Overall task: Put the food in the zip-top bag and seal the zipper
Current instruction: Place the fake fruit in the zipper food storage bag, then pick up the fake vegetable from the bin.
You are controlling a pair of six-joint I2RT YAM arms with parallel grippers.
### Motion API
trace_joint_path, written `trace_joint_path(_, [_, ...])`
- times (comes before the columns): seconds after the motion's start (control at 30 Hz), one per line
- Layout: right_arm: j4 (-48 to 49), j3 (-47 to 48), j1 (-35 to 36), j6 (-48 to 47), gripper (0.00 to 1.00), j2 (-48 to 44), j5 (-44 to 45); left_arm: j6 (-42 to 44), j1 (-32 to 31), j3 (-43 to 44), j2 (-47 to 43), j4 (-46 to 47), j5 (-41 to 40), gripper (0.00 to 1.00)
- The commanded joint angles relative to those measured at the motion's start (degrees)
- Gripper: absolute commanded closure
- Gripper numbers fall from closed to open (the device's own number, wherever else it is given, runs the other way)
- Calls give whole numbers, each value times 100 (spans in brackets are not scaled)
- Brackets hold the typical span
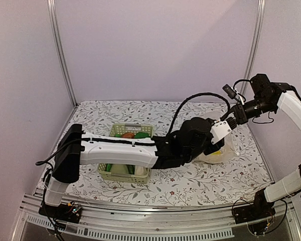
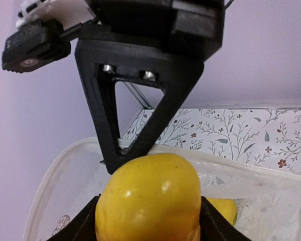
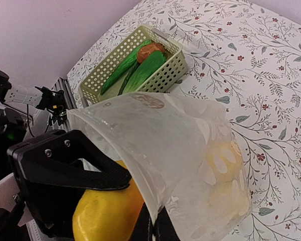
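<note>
My left gripper (image 2: 148, 223) is opening around a yellow toy fruit (image 2: 148, 196) at the open mouth of the zip-top bag (image 2: 271, 201). The whitish zipper strip (image 2: 251, 168) runs along the mouth's rim. My right gripper (image 3: 158, 226) is shut on the bag's edge and holds the mouth up; it shows in the left wrist view (image 2: 115, 158) pinching the rim. Another yellow food (image 3: 223, 168) lies inside the bag (image 3: 190, 135). In the top view the left gripper (image 1: 215, 143) (image 1: 226, 128) and the right gripper meet at the bag (image 1: 226, 150).
A pale green lattice basket (image 1: 121, 172) sits mid-table under the left arm. It holds green vegetables (image 3: 140, 70) and an orange-brown piece (image 3: 149, 49). The floral tablecloth (image 1: 190, 186) covers the table. Walls enclose the back and both sides.
</note>
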Motion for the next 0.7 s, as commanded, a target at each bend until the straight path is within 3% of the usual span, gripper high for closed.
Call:
trace_joint_path(0.0, [-227, 228, 31, -75, 100, -136, -136, 443, 59, 285, 322, 258, -711, 38])
trace_joint_path(0.27, [-154, 226, 30, 80, 100, -56, -26, 1552, 41, 704, 806, 1033, -2230, 6])
trace_joint_path(0.5, [-55, 237, 26, 166, 100, 79, 56, 1399, -264, 94, 156, 1563, -1962, 4])
trace_joint_path(0.67, [61, 227, 27, 253, 100, 167, 238, 263, -533, -536, -779, 1265, -979, 5])
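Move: Just inside the open mouth, the left hand still grips the large yellow-orange fake fruit; the middle of the bag lies about 5 cm ahead, 4 cm right and 10 cm below. The food already in the bag sits roughly 6 cm ahead, 5 cm right and 18 cm down. The right fingertips pinch the rim some 4 cm ahead, 5 cm right and 3 cm higher; from them the bag's middle is about 1 cm ahead, 1 cm left and 13 cm below. Pushing about 4 cm forward into the mouth with a 2 cm dip, the left hand spreads its half-open fingers wide and lets go of the fake fruit, turning some 15 degrees counter-clockwise and tipping its fingers up about 10. Still wide open, it then draws back about 3 cm while rising nearly as much. The right hand stays put, keeping its pinch on the rim. ##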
